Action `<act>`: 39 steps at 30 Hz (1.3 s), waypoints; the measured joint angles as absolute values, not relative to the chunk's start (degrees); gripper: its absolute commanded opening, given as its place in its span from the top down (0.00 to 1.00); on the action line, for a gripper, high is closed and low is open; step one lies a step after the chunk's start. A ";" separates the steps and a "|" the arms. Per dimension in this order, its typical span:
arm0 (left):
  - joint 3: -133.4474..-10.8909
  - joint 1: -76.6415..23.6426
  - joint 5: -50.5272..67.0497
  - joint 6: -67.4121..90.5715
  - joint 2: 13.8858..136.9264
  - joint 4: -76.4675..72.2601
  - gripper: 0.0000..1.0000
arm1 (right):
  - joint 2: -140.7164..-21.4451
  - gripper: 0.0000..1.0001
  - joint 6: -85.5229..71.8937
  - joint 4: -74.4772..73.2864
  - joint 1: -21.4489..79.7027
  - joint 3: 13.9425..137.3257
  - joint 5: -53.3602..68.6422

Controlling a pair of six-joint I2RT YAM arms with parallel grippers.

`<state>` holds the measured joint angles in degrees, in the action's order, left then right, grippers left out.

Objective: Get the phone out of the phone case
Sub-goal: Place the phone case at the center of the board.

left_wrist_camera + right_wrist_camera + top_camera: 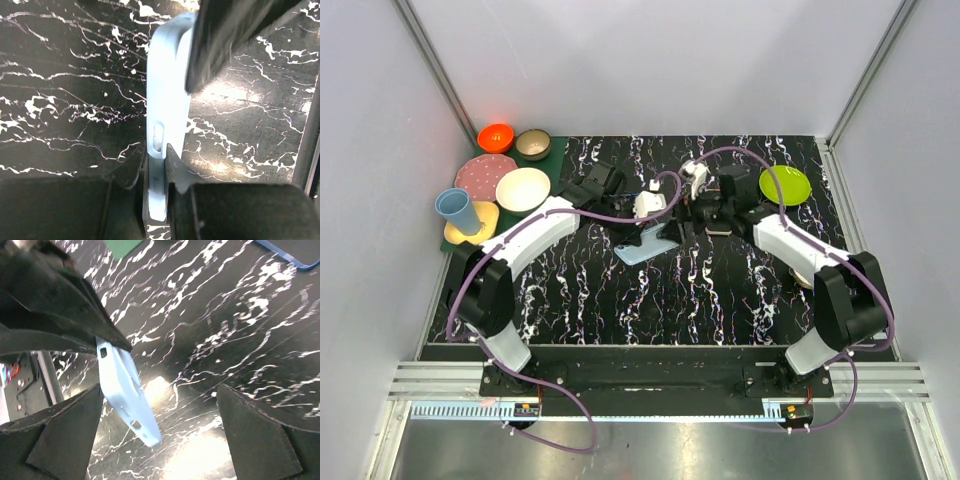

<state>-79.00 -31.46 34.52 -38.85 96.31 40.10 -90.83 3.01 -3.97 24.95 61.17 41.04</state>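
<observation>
My left gripper (pixel 655 228) is shut on the light blue phone case (pixel 638 250) and holds it tilted above the black marbled table. In the left wrist view both fingers pinch the phone case (pixel 167 100) by its edge, my left gripper (pixel 156 165) being at the bottom. My right gripper (pixel 712 212) is just to the right. In its own view my right gripper (pixel 159 390) is wide open with nothing between the fingers, and the phone case (pixel 125 395) hangs close to its left finger. A dark flat slab with a blue rim (pixel 295 252), apparently the phone, lies on the table at the top right.
At the back left, a green mat (pixel 455 240) carries an orange bowl (pixel 496 137), a brown bowl (pixel 533 144), a pink plate (pixel 480 172), a cream plate (pixel 523 189), a blue cup (pixel 457 210) and a yellow plate (pixel 485 225). A green plate (pixel 785 185) lies at the back right. Walls enclose three sides.
</observation>
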 measured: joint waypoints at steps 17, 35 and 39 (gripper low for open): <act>-77.19 -22.46 29.58 -16.21 105.30 33.28 0.91 | -82.50 0.00 -5.32 8.32 17.50 57.56 35.00; -67.00 -12.29 39.22 16.69 111.37 12.12 0.99 | -82.48 0.00 -6.55 10.00 17.45 56.86 33.91; -64.62 -11.86 38.48 20.97 111.37 9.13 0.91 | -82.48 0.00 -6.63 10.79 17.45 56.84 33.91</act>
<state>-64.62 -11.86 38.48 20.97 111.37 9.13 -82.48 -6.63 10.79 17.45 56.84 33.91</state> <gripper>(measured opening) 0.140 0.994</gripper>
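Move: The left hand already holds the light-blue case near one end; the spot it is taken to, open board just left of the centre, lies about 8 cm ahead, 4 cm left and 16 cm below. From the left hand, the bare phone lies some 25 cm ahead and 6 cm left, the other phone about 19 cm ahead and 24 cm right, both at board level. From the open right hand, that spot is roughly 4 cm ahead, 16 cm left and 17 cm below. The left hand keeps its pinch on the case and carries it down towards the board just left of the centre, sinking some 11 cm in all while swinging about 8 cm forward and 7 cm left, then going mostly straight down at the end; on the way it rolls about its own fingers, counter-clockwise by roughly 70 degrees, to bring the case's long side fore-and-aft. The right hand, already open and free, backs away from the case up, forward and to the right early on, then waits with its fingers still wide. ##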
